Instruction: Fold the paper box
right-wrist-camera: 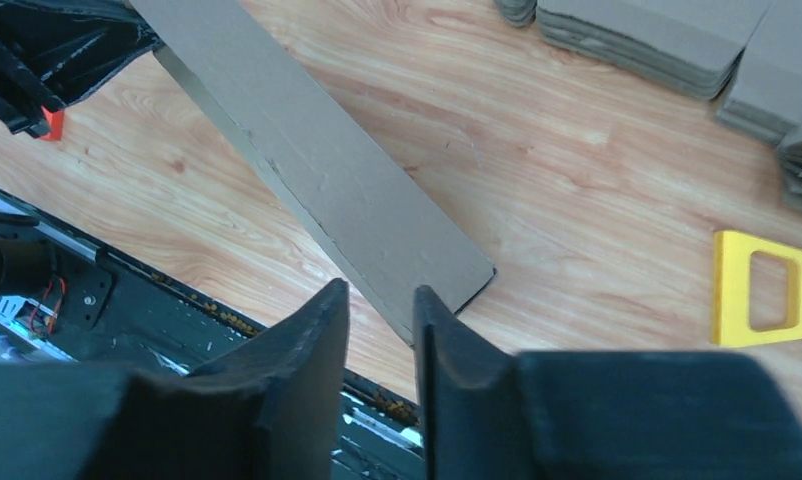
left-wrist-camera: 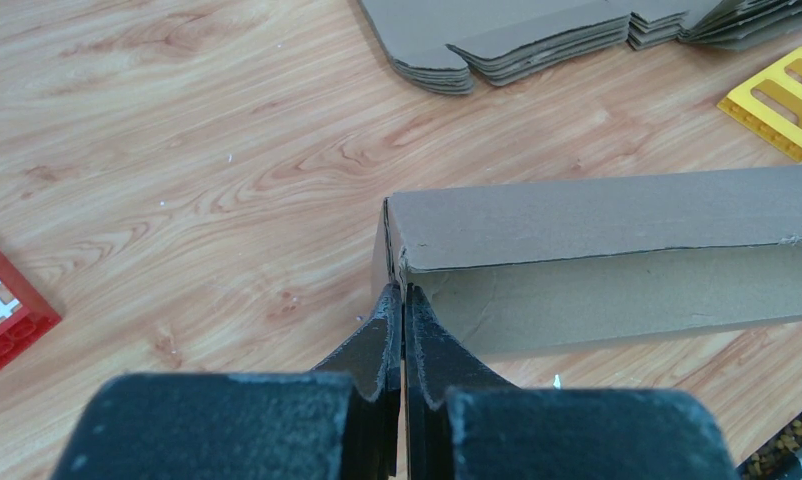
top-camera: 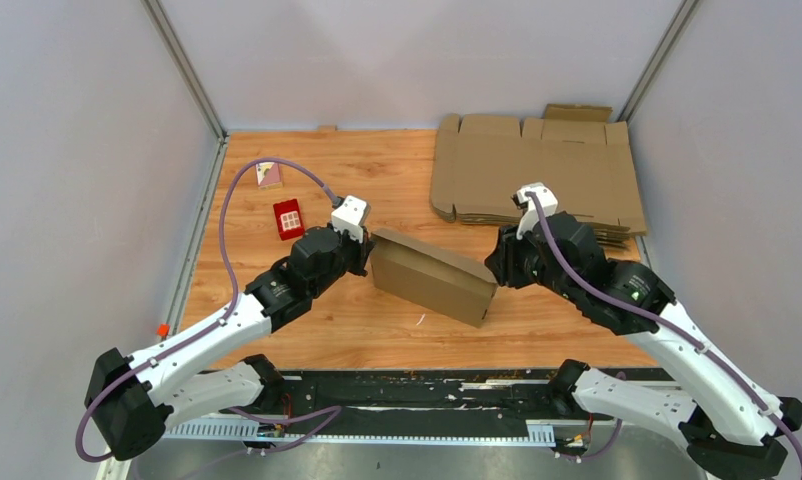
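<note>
The paper box is a long brown cardboard shape lying slantwise in the middle of the wooden table. My left gripper is at its left end. In the left wrist view the fingers are pressed together on the thin end wall of the box, with a sliver of cardboard between them. My right gripper is at the box's right end. In the right wrist view it stands partly open with nothing between its fingers, and the rounded corner of the box lies just beyond the tips.
A pile of flat cardboard sheets lies at the back right. A small red box and a small pink item sit at the back left. A yellow plastic piece lies right of the box. A black strip runs along the near edge.
</note>
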`<action>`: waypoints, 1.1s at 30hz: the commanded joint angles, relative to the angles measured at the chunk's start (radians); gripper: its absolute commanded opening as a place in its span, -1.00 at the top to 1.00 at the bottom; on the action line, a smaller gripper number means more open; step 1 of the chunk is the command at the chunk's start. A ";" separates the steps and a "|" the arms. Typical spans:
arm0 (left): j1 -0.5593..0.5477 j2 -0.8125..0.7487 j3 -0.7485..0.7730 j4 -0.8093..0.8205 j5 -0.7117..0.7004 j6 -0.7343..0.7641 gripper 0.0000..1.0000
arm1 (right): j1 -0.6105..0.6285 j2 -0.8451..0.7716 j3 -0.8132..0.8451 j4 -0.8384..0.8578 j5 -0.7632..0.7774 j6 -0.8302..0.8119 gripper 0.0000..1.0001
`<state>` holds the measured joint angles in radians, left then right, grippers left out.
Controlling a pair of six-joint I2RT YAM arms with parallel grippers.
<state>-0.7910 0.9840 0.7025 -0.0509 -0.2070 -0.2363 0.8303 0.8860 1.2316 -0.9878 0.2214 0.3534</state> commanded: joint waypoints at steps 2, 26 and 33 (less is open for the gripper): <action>-0.007 0.004 0.009 -0.057 0.031 0.003 1.00 | 0.002 -0.001 -0.077 0.081 0.017 0.003 0.63; -0.007 0.036 0.127 -0.259 0.004 -0.058 0.42 | 0.002 -0.003 -0.311 0.115 -0.071 0.093 0.96; -0.007 -0.009 0.264 -0.455 -0.032 -0.088 0.30 | 0.002 0.007 -0.311 0.118 -0.061 0.090 0.96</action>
<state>-0.7933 1.0145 0.8700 -0.3664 -0.2157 -0.2935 0.8295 0.8696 0.9554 -0.8192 0.1738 0.4255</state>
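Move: The paper box stands on its long edge, its narrow face up. The right end of that top face, the spot the right hand goes for, lies about 8 cm below that hand, 2 cm to its left and level ahead; the cardboard stack's middle is some 31 cm ahead and 10 cm right, the yellow piece 10 cm ahead and 21 cm right, both about 25 cm lower. The left hand pinches the box's left top corner, that right end lying 23 cm to its right and 8 cm back. The box's top face, near its right end, is met by the right hand's fingertips, which shut as the hand sinks nearly 8 cm, easing slightly left, and then stay there bearing on the cardboard. Late on, the left hand opens about a third, lets go of the left corner and starts backing away, 2 cm back and to the left, its fingers tipping down some 10 degrees. ##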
